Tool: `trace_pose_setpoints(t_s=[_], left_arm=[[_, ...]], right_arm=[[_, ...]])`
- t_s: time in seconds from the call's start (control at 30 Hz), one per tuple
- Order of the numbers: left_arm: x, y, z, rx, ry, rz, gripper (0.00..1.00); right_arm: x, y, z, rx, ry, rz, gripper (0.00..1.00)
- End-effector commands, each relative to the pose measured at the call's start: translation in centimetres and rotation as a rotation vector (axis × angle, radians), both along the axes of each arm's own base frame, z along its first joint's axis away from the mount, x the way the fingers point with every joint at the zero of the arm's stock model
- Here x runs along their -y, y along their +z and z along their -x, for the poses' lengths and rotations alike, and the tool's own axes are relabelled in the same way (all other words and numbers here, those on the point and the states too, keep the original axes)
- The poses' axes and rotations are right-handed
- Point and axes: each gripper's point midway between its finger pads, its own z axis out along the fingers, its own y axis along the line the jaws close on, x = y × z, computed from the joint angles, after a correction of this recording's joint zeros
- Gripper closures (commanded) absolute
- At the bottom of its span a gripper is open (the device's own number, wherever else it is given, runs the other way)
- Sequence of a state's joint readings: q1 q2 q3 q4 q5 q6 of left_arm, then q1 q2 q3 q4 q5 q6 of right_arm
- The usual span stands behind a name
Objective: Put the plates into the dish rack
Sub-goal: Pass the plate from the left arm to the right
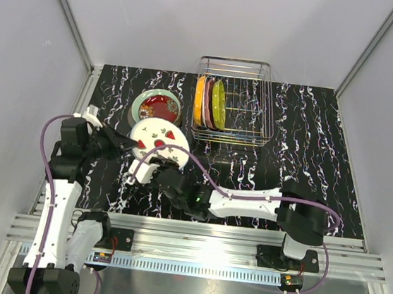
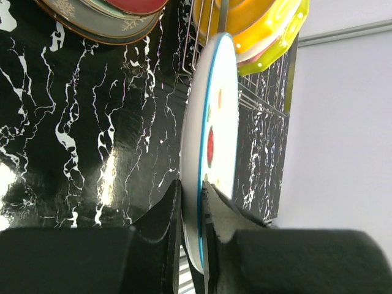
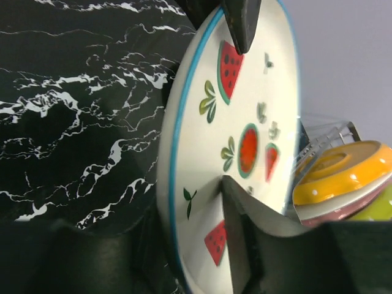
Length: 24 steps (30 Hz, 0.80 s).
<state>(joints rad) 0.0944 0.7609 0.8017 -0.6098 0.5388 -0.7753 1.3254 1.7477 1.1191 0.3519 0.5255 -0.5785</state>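
A white plate with watermelon motifs [image 1: 161, 141] [image 3: 245, 116] is held tilted above the table. My left gripper [image 1: 127, 144] [image 2: 201, 199] is shut on its left rim, seen edge-on in the left wrist view. My right gripper [image 1: 139, 171] [image 3: 196, 196] straddles the near rim. One of its fingers [image 3: 239, 239] lies against the plate's face and the other is hidden behind it. A stack of plates [image 1: 157, 106] with a red one on top sits on the table at the back left. The dish rack [image 1: 258, 104] holds orange, pink and yellow-green plates [image 1: 209, 102] upright at its left end.
The black marbled table [image 1: 303, 145] has grey walls on three sides. The rack's right part shows only bare wire dividers. An aluminium rail [image 1: 206, 247] carries the arm bases along the near edge.
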Motion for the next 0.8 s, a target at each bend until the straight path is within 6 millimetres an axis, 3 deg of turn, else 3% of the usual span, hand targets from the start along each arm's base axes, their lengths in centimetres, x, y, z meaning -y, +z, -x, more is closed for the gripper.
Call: trace_pose_setpoints(t_s=[0.0, 0.2, 0.23, 0.33, 0.4, 0.5, 0.7, 0.77], left_arm=[[1.9, 4.0, 0.2, 0.124, -0.088, 0.102, 1.00], [1.8, 4.5, -0.4, 0.148, -0.088, 0.096, 0.97], [1.7, 4.3, -0.6, 0.151, -0.085, 0.082, 0.86], [1.3, 4.0, -1.1, 0.147, -0.077, 0.055, 0.80], [0.8, 4.0, -1.5, 0.155, -0.062, 0.019, 0.65], [0.1, 4.2, -1.9, 0.167, -0.040, -0.030, 0.58], [-1.5, 5.9, -2.7, 0.215, 0.017, -0.133, 0.29], [-2.3, 6.5, -3.0, 0.240, 0.043, -0.191, 0.26]], right_arm=[[0.0, 2.6, -0.8, 0.117, -0.100, -0.030, 0.59], [0.8, 3.6, -0.8, 0.138, -0.143, -0.067, 0.80], [1.0, 3.9, -0.9, 0.141, -0.151, -0.075, 0.84], [1.7, 4.8, -0.9, 0.144, -0.168, -0.097, 0.88], [2.0, 4.8, -0.8, 0.134, -0.168, -0.109, 0.92], [2.8, 5.3, -0.6, 0.121, -0.168, -0.132, 1.00], [4.0, 6.2, -0.2, 0.054, -0.168, -0.220, 1.00], [4.8, 7.7, -0.4, 0.036, -0.173, -0.275, 1.00]])
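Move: My left hand still pinches the white watermelon plate by its rim; the plate's middle lies about 8 cm to its right, 3 cm ahead and a little lower. My right hand has the near rim between its open fingers, with the middle some 6 cm ahead and 1 cm to its left, about level. The plate stack stands roughly 14 cm ahead of my left hand, 5 cm right and 17 cm below. From my right hand, the dish rack is about 22 cm ahead, 21 cm right and 12 cm lower. I shut my right fingers on the plate's near rim almost in place, while my left hand keeps its pinch; then I spread my left fingers and lift that hand off, about 4 cm up and 2 cm forward. With the rim pinched, my right hand draws the plate some 4 cm to the right, away from the left hand, sinking slightly and turning a few degrees clockwise. ##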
